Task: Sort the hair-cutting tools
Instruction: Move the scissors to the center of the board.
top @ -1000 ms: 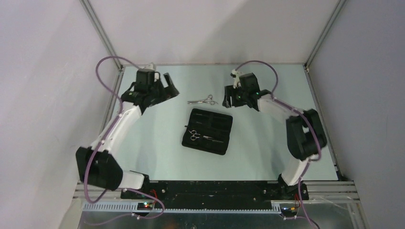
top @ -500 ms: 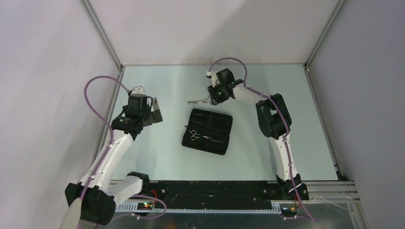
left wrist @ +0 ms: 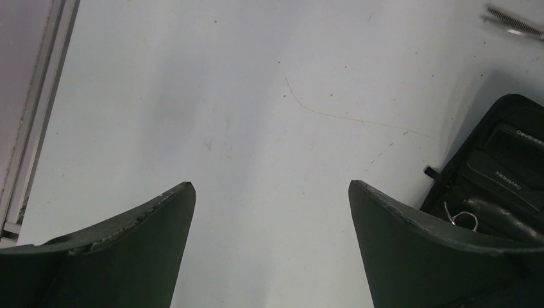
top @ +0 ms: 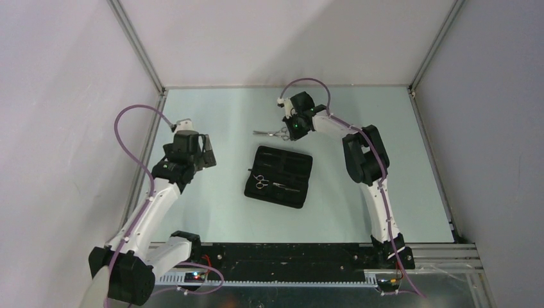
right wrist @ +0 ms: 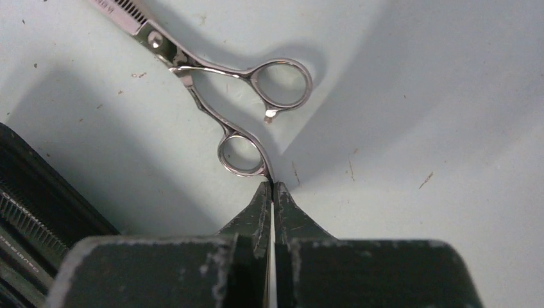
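A pair of silver scissors (top: 268, 133) is at the table's far middle, just beyond the black case (top: 289, 170). In the right wrist view my right gripper (right wrist: 272, 187) is shut, its tips pinched on the rim of the lower ring handle of these scissors (right wrist: 212, 112). A second pair of scissors (top: 261, 181) lies inside the open case. Comb teeth (right wrist: 22, 221) show in the case at that view's left edge. My left gripper (top: 206, 149) hangs open over bare table left of the case, and nothing is between its fingers (left wrist: 269, 186).
The case (left wrist: 507, 167) lies open in the middle of the pale table. A metal frame rail (top: 151, 138) runs along the left edge, close to the left arm. Walls enclose the table's back and sides.
My right arm swung left to the loose scissors and its jaws closed on the ring handle. The scissors shifted slightly. My left arm drew back toward the near left.
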`<state>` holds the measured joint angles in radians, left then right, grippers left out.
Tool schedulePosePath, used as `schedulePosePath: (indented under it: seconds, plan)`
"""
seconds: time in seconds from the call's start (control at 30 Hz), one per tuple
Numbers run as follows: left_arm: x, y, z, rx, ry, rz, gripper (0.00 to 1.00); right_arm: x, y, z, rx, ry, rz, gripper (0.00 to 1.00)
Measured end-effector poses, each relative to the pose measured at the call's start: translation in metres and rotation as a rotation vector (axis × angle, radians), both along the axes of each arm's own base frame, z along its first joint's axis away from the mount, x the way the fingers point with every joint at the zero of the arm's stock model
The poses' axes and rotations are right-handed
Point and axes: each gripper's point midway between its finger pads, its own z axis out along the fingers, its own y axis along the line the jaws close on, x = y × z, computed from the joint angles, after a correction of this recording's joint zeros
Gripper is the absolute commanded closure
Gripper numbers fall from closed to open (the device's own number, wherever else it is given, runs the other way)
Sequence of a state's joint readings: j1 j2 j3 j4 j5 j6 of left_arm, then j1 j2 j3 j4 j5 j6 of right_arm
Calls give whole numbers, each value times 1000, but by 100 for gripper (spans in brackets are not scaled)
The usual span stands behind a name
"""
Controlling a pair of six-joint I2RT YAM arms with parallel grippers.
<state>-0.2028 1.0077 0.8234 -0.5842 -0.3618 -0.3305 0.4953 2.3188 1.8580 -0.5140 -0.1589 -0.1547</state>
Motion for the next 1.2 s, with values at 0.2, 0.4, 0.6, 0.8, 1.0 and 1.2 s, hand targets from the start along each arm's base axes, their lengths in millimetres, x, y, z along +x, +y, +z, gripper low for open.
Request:
schedulePosePath:
  seconds: [0.2,0.4,0.6,0.8,1.0,1.2]
  plan:
    - [5,1,6,8,-30,1,5,-11,-28,0,2,32,-123,100]
    - [4,3,11,14,-51,2,5,-35,-91,-3,-68,111,-393,100]
    - [2,4,21,9,-86,4,5,-108,-135,-6,-111,228,-613,100]
    - [-1,4,33,-1,-132,4,5,-207,-138,-9,-153,329,-670,89]
    - [-3,5,41,-7,-162,5,5,-282,-136,-10,-167,404,-677,57]
    - [-4,5,41,-8,-163,5,5,-294,-148,8,-164,370,-661,43]
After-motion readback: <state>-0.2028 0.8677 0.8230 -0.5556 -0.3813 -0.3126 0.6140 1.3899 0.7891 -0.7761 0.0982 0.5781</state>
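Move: The right fingers already pinch the tail of the scissors' ring end; the scissors' middle is about 6 cm to that hand's left and 1 cm ahead, down at table level. Their new spot, just right of the open case, lies some 22 cm back and 9 cm right of this hand; the case's middle is about 18 cm back and 4 cm left. From the left hand, that spot is roughly 38 cm right, 2 cm back and 14 cm below. Keep the scissors pinched in the right gripper and drag them low over the table, first right, clear of the case, then some 25 cm back along its right side, turning the hand about 40 degrees clockwise. Open the fingers to let go while still easing back, then lift a little. Meanwhile raise the left gripper about 4 cm, tipping its open fingers slightly up. ##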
